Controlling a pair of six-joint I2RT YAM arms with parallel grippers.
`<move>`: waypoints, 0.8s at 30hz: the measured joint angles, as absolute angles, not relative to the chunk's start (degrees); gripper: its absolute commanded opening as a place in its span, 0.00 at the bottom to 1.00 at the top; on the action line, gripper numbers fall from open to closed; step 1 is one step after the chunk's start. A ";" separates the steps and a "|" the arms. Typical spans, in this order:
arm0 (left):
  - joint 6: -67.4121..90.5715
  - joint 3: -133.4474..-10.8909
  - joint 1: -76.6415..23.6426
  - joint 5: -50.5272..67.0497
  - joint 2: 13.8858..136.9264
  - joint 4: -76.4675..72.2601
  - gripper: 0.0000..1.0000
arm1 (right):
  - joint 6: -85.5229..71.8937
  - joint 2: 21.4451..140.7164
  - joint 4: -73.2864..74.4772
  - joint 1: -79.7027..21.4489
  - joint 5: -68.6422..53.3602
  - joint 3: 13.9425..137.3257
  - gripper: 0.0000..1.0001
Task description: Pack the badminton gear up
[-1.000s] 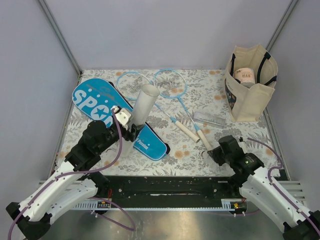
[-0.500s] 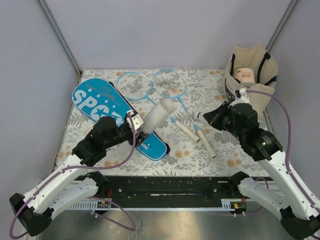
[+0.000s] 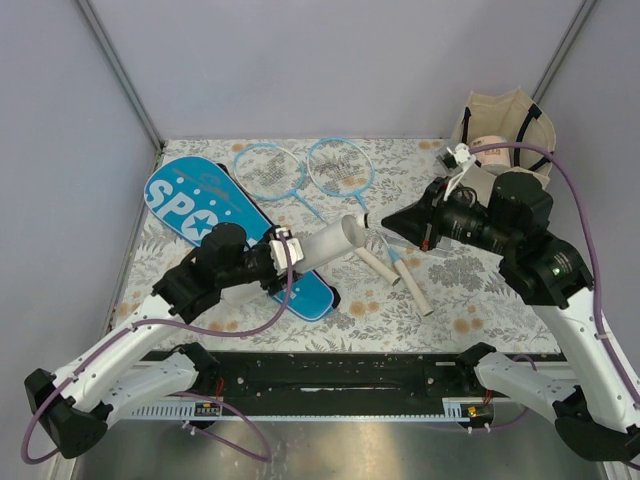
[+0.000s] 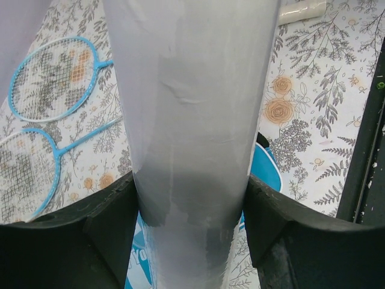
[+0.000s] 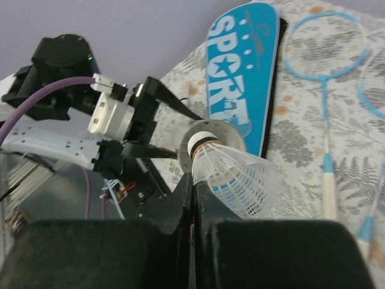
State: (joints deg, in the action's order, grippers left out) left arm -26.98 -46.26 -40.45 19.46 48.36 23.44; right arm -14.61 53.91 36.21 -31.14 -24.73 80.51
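Observation:
My left gripper (image 3: 292, 252) (image 4: 189, 208) is shut on the white tube (image 3: 328, 241) (image 4: 192, 114), held nearly level above the table with its open mouth (image 5: 212, 127) pointing right. My right gripper (image 3: 388, 226) (image 5: 194, 180) is shut on the skirt edge of the white shuttlecock (image 5: 237, 176), cork end just in front of the tube mouth. The blue SPORT cover (image 3: 195, 205) (image 5: 243, 72) lies at left under the tube. Two light-blue rackets (image 3: 270, 168) (image 3: 340, 165) (image 4: 51, 78) lie at the back, and their white handles (image 3: 412, 285) reach the middle.
The beige tote (image 3: 505, 112) stands at the back right corner behind my right arm, with a roll-like item (image 3: 490, 150) inside. Grey walls close in the floral table (image 3: 470, 300) at left, back and right. A black rail (image 3: 330, 375) runs along the front edge.
The left arm has tipped the tube from upright to nearly level, mouth to the right. The right arm has risen from the front table and swung left, bringing the shuttlecock to the tube mouth.

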 measured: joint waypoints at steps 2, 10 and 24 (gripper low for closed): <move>-27.55 -47.40 -40.64 19.97 49.32 23.75 0.46 | -14.52 54.68 35.79 -31.14 -29.21 80.36 0.00; -28.73 -48.80 -41.82 22.04 50.06 23.92 0.46 | -14.96 58.70 33.67 -31.14 -37.80 77.14 0.00; -28.88 -48.99 -42.35 22.06 50.94 24.34 0.46 | -22.85 62.02 20.16 -33.15 -40.97 67.90 0.00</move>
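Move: The right hand holds the white shuttlecock cork first, and the open mouth of the tube lies about 8 cm to its left, 8 cm below and 1 cm back. On the table, roughly 38 cm below that hand, one racket handle lies some 8 cm right and 3 cm ahead, the other about 9 cm straight ahead. The left hand already grips the tube's body, with the mouth about 14 cm to its right, 12 cm higher and 1 cm ahead. The right hand carries the shuttlecock left and down, some 6.5 cm each way, into the open mouth of the tube, turning about 15 degrees counter-clockwise and tipping its fingers down nearly as much, still shut on the skirt until their tips reach the rim. The left hand keeps its grip on the tube and brings the mouth slightly to the right to meet it, by about 1.5 cm, then holds it there. ##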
